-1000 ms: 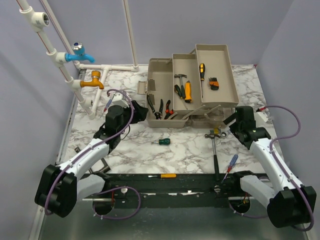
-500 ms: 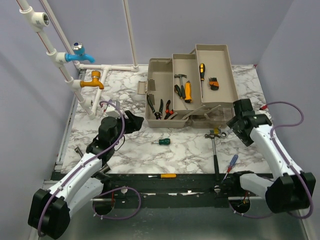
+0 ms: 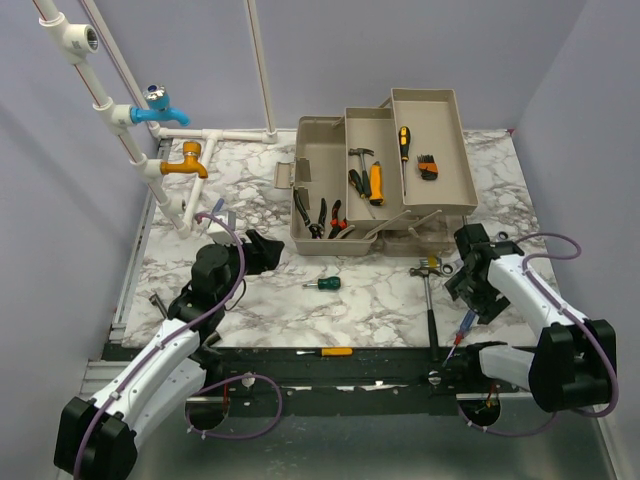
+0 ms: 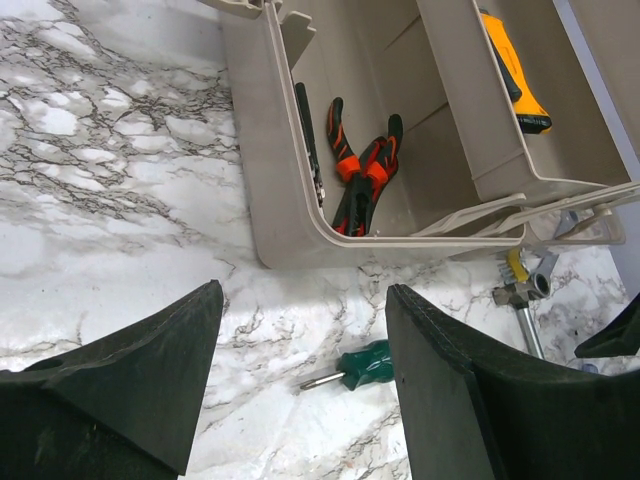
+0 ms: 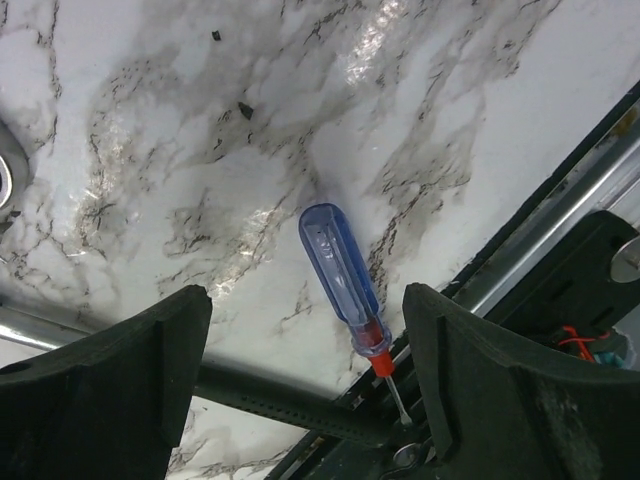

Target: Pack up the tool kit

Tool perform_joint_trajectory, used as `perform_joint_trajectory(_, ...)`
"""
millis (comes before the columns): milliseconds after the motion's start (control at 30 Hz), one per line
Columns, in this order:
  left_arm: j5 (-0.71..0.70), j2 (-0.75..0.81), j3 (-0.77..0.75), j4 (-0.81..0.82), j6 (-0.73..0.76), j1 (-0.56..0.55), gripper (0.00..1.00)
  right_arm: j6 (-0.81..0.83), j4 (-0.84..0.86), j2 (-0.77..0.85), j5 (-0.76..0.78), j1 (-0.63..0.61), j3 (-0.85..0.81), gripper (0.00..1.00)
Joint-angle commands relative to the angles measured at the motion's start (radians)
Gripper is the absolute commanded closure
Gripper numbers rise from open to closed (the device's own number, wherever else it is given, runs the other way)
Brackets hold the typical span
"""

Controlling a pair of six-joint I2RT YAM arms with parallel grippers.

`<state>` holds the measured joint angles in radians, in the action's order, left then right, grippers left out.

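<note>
The beige toolbox stands open at the back with its trays folded out; pliers, a hammer and screwdrivers lie inside. On the marble lie a green stubby screwdriver, a black-handled hammer and a blue-handled screwdriver. My left gripper is open, left of the box, with the green screwdriver ahead between its fingers. My right gripper is open and points down, straddling the blue screwdriver without touching it.
A yellow-handled screwdriver lies on the black front rail. White pipes with a blue tap and an orange tap stand at the back left. The hammer's handle lies just left of my right gripper near the table edge.
My right arm swung from beside the toolbox down and toward the near edge, over the blue screwdriver, and its jaws narrowed slightly. My left arm drew back from the box.
</note>
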<state>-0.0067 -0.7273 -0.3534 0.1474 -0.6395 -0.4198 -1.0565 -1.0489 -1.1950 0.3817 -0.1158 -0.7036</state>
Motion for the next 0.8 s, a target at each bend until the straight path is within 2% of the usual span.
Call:
perform_joint_trajectory(0,-0.001,0.009,0.011,0.014,0.020,0.004,0.32,-0.025,0.070,0.043,-0.043,0.004,0.037,0.15)
perform_joint_trajectory(167,-0.008,0.016,0.013,0.008,0.026,0.004,0.32,-0.027,0.222,0.081,-0.096,0.003,0.151,0.14)
perform_joint_trajectory(400,-0.024,0.020,0.013,0.003,0.032,0.004,0.32,-0.031,0.298,0.052,-0.112,0.004,0.199,0.14)
perform_joint_trajectory(533,-0.037,0.019,0.014,-0.002,0.038,0.004,0.32,-0.039,0.314,0.030,-0.112,0.004,0.196,0.19)
perform_joint_trajectory(767,-0.041,0.002,0.013,0.007,0.041,0.004,0.32,-0.017,0.311,0.010,-0.182,0.004,0.191,0.66)
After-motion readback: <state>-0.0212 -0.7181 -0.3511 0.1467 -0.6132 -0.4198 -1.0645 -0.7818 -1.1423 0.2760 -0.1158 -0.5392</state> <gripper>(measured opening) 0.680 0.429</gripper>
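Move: The right hand hovers open over the blue screwdriver, whose handle middle is about 3 cm below, some 2 cm to the right and 1 cm back. The hammer's middle lies roughly 9 cm to this hand's left and 1 cm ahead, and the wrench's ring end about 10 cm ahead and 5 cm left, both some 4 cm lower. From the left hand the screwdriver is roughly 42 cm right, 13 cm back and 15 cm below. The right hand sinks about 3.5 cm onto the blue screwdriver's handle, easing some 2 cm left and then about 1.5 cm forward as it gets low, with the wrist tilting roughly 10 degrees. Once down near the table, its wide-open fingers close to under half their opening, coming to either side of the handle near its butt end and taking the handle between the pads. ##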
